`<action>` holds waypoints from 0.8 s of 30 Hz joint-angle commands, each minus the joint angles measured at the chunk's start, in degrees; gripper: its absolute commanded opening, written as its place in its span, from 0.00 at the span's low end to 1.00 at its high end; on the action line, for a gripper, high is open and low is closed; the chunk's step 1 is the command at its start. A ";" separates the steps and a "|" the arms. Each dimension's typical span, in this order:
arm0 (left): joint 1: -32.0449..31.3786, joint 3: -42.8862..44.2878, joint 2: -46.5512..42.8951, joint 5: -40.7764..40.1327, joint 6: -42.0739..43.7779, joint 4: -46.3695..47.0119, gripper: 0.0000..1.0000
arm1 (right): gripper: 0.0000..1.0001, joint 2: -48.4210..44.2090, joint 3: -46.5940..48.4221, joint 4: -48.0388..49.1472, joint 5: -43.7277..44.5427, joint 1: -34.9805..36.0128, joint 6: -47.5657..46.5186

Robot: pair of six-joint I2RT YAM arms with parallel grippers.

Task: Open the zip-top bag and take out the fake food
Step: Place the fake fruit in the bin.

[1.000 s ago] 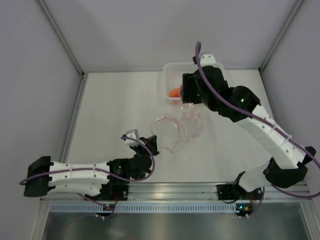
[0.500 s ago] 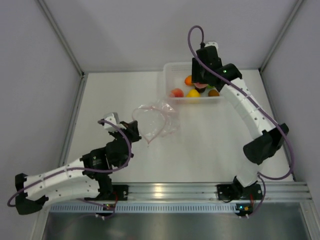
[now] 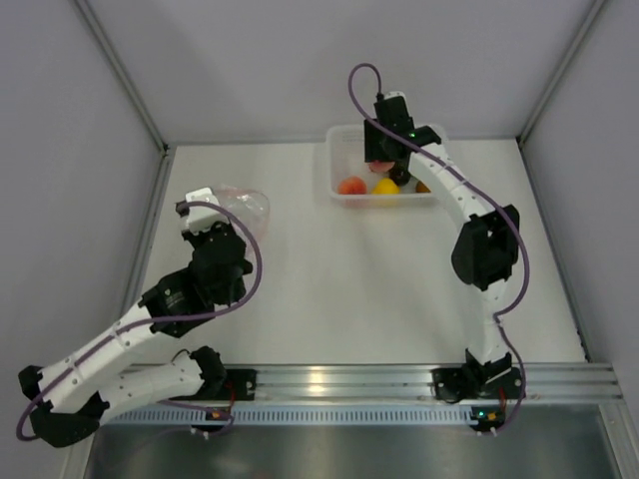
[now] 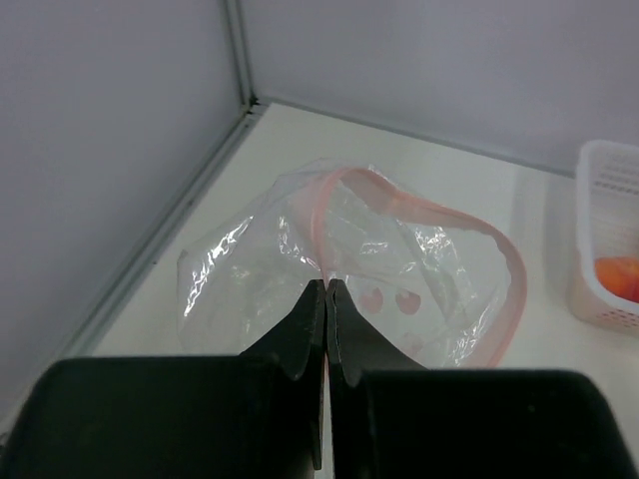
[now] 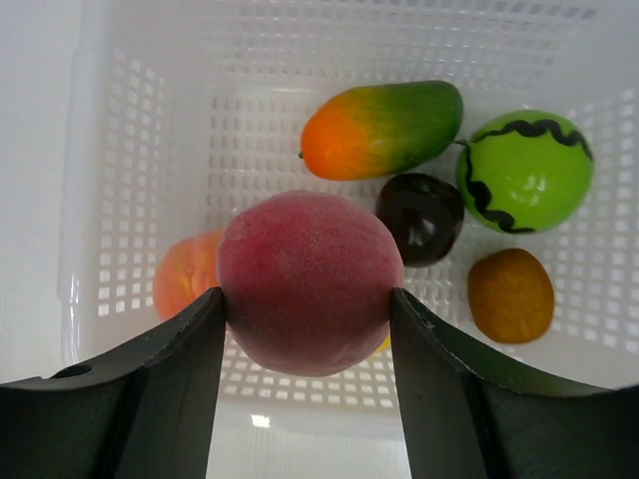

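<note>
The clear zip-top bag [image 4: 399, 269] with its pink zip strip hangs open and empty over the table's far left [image 3: 243, 205]. My left gripper [image 4: 325, 289] is shut on the bag's near edge. Over the white tray [image 5: 150, 120], my right gripper [image 5: 308, 299] is shut on a pink-red fruit [image 5: 310, 281]. Inside the tray lie other fake food pieces: an orange-green mango [image 5: 384, 125], a green fruit with black marks [image 5: 524, 170], a dark purple one [image 5: 421, 218], a brown one [image 5: 511, 295] and a peach-orange one [image 5: 185, 284]. From above, the right gripper [image 3: 384, 160] covers part of the tray [image 3: 335, 160].
The enclosure's left wall and metal corner post [image 4: 240, 50] stand close beside the bag. The tray sits against the back wall. The aluminium base rail [image 3: 349, 379] runs along the near edge.
My left arm has carried the bag from the table's middle to the far left. My right arm has carried the pink-red fruit further back over the tray.
</note>
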 commanded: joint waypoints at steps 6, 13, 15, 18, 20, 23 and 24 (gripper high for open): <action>17.84 3.37 9.45 19.29 13.42 -1.41 0.00 | 0.13 9.79 8.09 12.61 -5.31 -0.06 0.32; 24.02 1.17 18.86 29.63 8.50 -1.33 0.00 | 0.70 14.98 15.48 13.24 -5.57 -0.06 -1.17; 24.02 1.25 20.71 30.78 7.62 -1.15 0.00 | 0.99 14.29 15.92 13.06 -4.96 -0.14 -1.78; 24.02 2.13 23.86 32.71 7.70 -1.15 0.00 | 0.99 11.92 15.84 11.92 -4.17 -0.14 -3.63; 24.19 3.01 25.54 34.46 7.62 -1.15 0.00 | 0.99 8.60 14.53 11.21 -3.64 -0.14 -3.81; 24.19 3.89 29.15 38.24 6.04 -1.06 0.00 | 1.00 1.91 7.42 11.13 -3.12 -0.23 -3.20; 24.19 3.89 29.41 39.47 5.51 -0.89 0.00 | 0.99 -0.20 5.31 11.12 -3.20 -0.23 -2.06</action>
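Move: The right hand holds the red peach above the bin; its free spot in the far left part lies about 9 cm ahead, 5 left and 9 down. At that depth too, the mango is 10 ahead and 3 right, the orange peach 2 ahead and 6 left, the yellow pear 2 ahead and 2 right. For the left hand, pinching the emptied bag, bare table lies 10 ahead, 2 right, 24 down, the bin spot 35 ahead, 27 right, 21 down. The right hand carries the red peach about 6 cm forward, as far down and some 4 cm left into the bin's free far left part, opens wide to let go, then rises about 4 cm and begins to draw back. Meanwhile the left hand, still pinching the bag, swings forward and then sinks, about 15 cm lower overall, fingers tipping down some 30 degrees. ##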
